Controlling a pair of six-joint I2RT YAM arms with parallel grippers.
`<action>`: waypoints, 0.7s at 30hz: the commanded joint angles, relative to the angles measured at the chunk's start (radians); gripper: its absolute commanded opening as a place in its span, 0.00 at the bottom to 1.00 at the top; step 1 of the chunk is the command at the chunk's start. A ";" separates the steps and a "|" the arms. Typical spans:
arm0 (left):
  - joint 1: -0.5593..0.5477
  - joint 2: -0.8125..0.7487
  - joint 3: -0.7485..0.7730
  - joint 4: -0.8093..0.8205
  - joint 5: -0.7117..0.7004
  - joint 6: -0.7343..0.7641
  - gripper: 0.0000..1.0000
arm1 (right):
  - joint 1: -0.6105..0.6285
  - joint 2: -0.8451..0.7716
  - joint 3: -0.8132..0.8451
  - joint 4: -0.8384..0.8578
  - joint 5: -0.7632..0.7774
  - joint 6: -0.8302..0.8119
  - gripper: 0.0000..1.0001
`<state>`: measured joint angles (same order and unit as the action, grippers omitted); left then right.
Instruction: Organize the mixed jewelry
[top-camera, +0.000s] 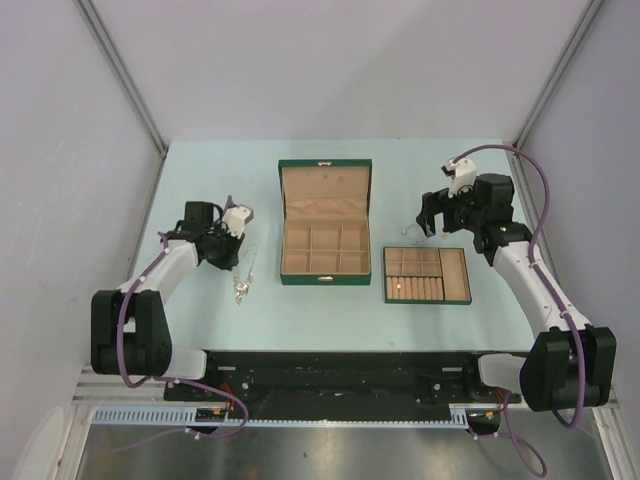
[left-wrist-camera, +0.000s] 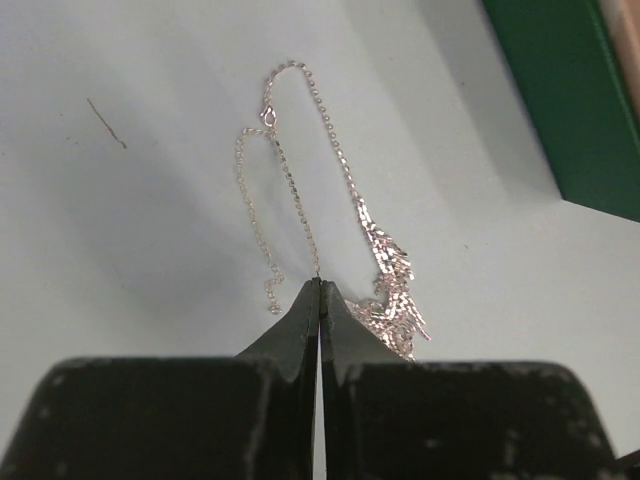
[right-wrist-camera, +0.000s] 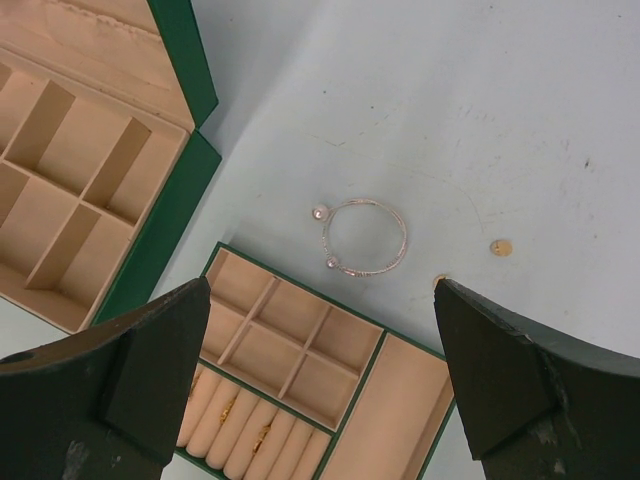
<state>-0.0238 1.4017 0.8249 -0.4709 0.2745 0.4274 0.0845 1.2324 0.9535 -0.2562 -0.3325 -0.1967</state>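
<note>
A fine silvery chain necklace (left-wrist-camera: 292, 185) with a pale beaded cluster (left-wrist-camera: 392, 275) lies on the table left of the box. My left gripper (left-wrist-camera: 320, 285) is shut on one strand of its chain, with the fingertips a little above the table. From above, the necklace (top-camera: 243, 285) trails toward the near edge from the left gripper (top-camera: 233, 262). A thin silvery loop (right-wrist-camera: 365, 237) with two pale beads lies just beyond the tray's far edge. My right gripper (right-wrist-camera: 322, 285) hangs open above it and holds nothing. The overhead view shows the right gripper (top-camera: 450, 222) beside that loop (top-camera: 412, 236).
A green tan-lined box (top-camera: 325, 163) stands open mid-table, its wall (left-wrist-camera: 580, 100) to the right of the necklace. A flat green tray (top-camera: 427, 301) with ring rolls lies right of it, with gold rings (right-wrist-camera: 228, 410) in the rolls. A small gold stud (right-wrist-camera: 499, 247) lies near the loop.
</note>
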 joint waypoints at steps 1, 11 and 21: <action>0.002 -0.062 0.045 -0.032 0.098 0.030 0.00 | 0.027 -0.001 0.036 0.020 -0.023 -0.009 1.00; 0.002 -0.203 0.046 -0.066 0.241 0.068 0.00 | 0.136 -0.016 0.036 0.015 -0.105 -0.006 1.00; 0.001 -0.276 0.045 -0.077 0.223 0.085 0.01 | 0.251 0.052 0.087 -0.031 -0.060 -0.043 1.00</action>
<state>-0.0238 1.1282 0.8455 -0.5426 0.4847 0.4747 0.3103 1.2564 0.9916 -0.2817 -0.4084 -0.2131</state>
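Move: My left hand's closed fingertips have the necklace's thin chain at them; the necklace's fringe lies about 4 cm back and 5 below. From this hand the open box's middle is some 22 cm right, 6 ahead and 3 below. From my right hand that box is roughly 25 cm left, level in reach, 16 below; the bangle is 5 ahead, 1 left and 18 below, the ring tray 6 back, 2 right and 17 below. I lift my left hand about 8 cm off the necklace, easing some 3 cm to the right, fingers kept shut while the wrist tilts the fingertips more forward; the chain slips free of them. Meanwhile I sweep my wide-open right hand about 9 cm left and slightly back at near-constant height, towards the open box and away from the bangle, turning some 15 degrees counter-clockwise. ##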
